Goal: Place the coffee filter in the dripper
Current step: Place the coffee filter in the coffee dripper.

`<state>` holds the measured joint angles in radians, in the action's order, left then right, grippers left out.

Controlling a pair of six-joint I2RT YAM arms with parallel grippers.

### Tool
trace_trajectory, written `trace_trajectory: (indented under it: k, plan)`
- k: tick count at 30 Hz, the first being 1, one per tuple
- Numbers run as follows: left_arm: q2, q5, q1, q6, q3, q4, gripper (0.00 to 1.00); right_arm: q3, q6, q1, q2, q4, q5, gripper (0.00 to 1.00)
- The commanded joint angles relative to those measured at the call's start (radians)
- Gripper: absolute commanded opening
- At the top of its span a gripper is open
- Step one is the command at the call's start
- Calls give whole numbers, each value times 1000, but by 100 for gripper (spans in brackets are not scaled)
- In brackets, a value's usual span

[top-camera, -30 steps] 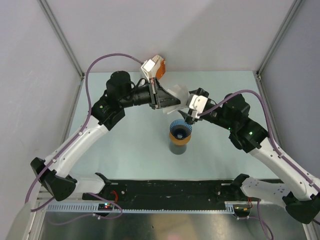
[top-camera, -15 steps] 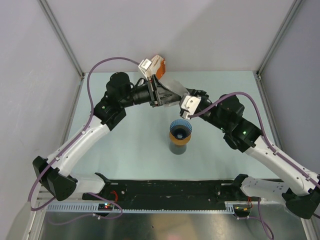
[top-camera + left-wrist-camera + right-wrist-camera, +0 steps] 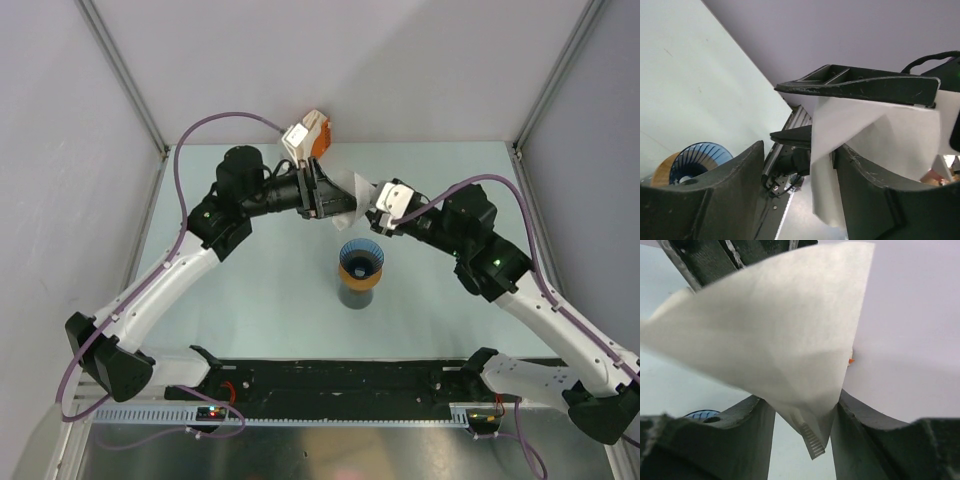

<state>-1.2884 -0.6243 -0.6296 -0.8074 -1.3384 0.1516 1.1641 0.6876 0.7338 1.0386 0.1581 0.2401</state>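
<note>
The white paper coffee filter [image 3: 355, 184] hangs in the air behind the dripper, between both grippers. My right gripper [image 3: 372, 201] is part open around its pointed end [image 3: 780, 330], with a finger on each side. My left gripper [image 3: 335, 198] stands open; the filter [image 3: 880, 130] only rests against its right finger [image 3: 865, 185], with a gap to the other finger. The blue ribbed dripper [image 3: 360, 256] sits mouth up on an orange ring [image 3: 358, 278] atop a dark grey cup [image 3: 354, 296], mid table. The dripper [image 3: 700, 157] also shows low in the left wrist view, and a sliver of it [image 3: 700, 414] in the right wrist view.
Grey enclosure walls stand close behind and at both sides of the pale table [image 3: 260, 270]. A black rail [image 3: 340, 380] with the arm bases runs along the near edge. Both arms reach inward and nearly meet above the table's far middle.
My left gripper's jaws have opened off the filter. My right gripper stayed by the filter and partly closed around its tip.
</note>
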Motion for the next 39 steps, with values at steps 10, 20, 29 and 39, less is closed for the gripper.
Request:
trace_trajectory:
  k: [10,20,29,39]
  plan:
    - [60,7,-3,140,-62,24,61,52,-93,-34,-36,65,164,44]
    - [75,-17,-6,199,-61,75,3,51,-260,-102,-74,115,277,67]
    - [104,176,-130,509,-109,465,0,56,-440,-297,-229,422,316,81]
    - [-92,301,-185,591,-254,641,0,111,-490,-405,-229,620,255,80]
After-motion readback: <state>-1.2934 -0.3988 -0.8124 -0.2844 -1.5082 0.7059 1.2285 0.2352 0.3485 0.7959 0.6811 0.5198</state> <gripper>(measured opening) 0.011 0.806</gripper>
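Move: The coffee filter, spread between the two hands at their own height, has its middle roughly 3 cm to the right of the left hand and 1 cm ahead. From the right hand the filter lies about 3 cm to the left and 2 cm back. The coffee dripper stands below, some 4 cm right of the left hand, level with it fore and aft and about 26 cm down. Its cup is directly beneath, about 34 cm below that hand. Almost in place, the left hand shuts its wide-open fingers onto the filter's wall. Then it draws back about 5 cm and sinks about as far, fingers tipping down some 25 degrees, lowering the pinched filter towards the dripper. The right hand eases back, opens wide off the filter and pulls away about 10 cm right and 6 cm back, its fingers tipping down too. ##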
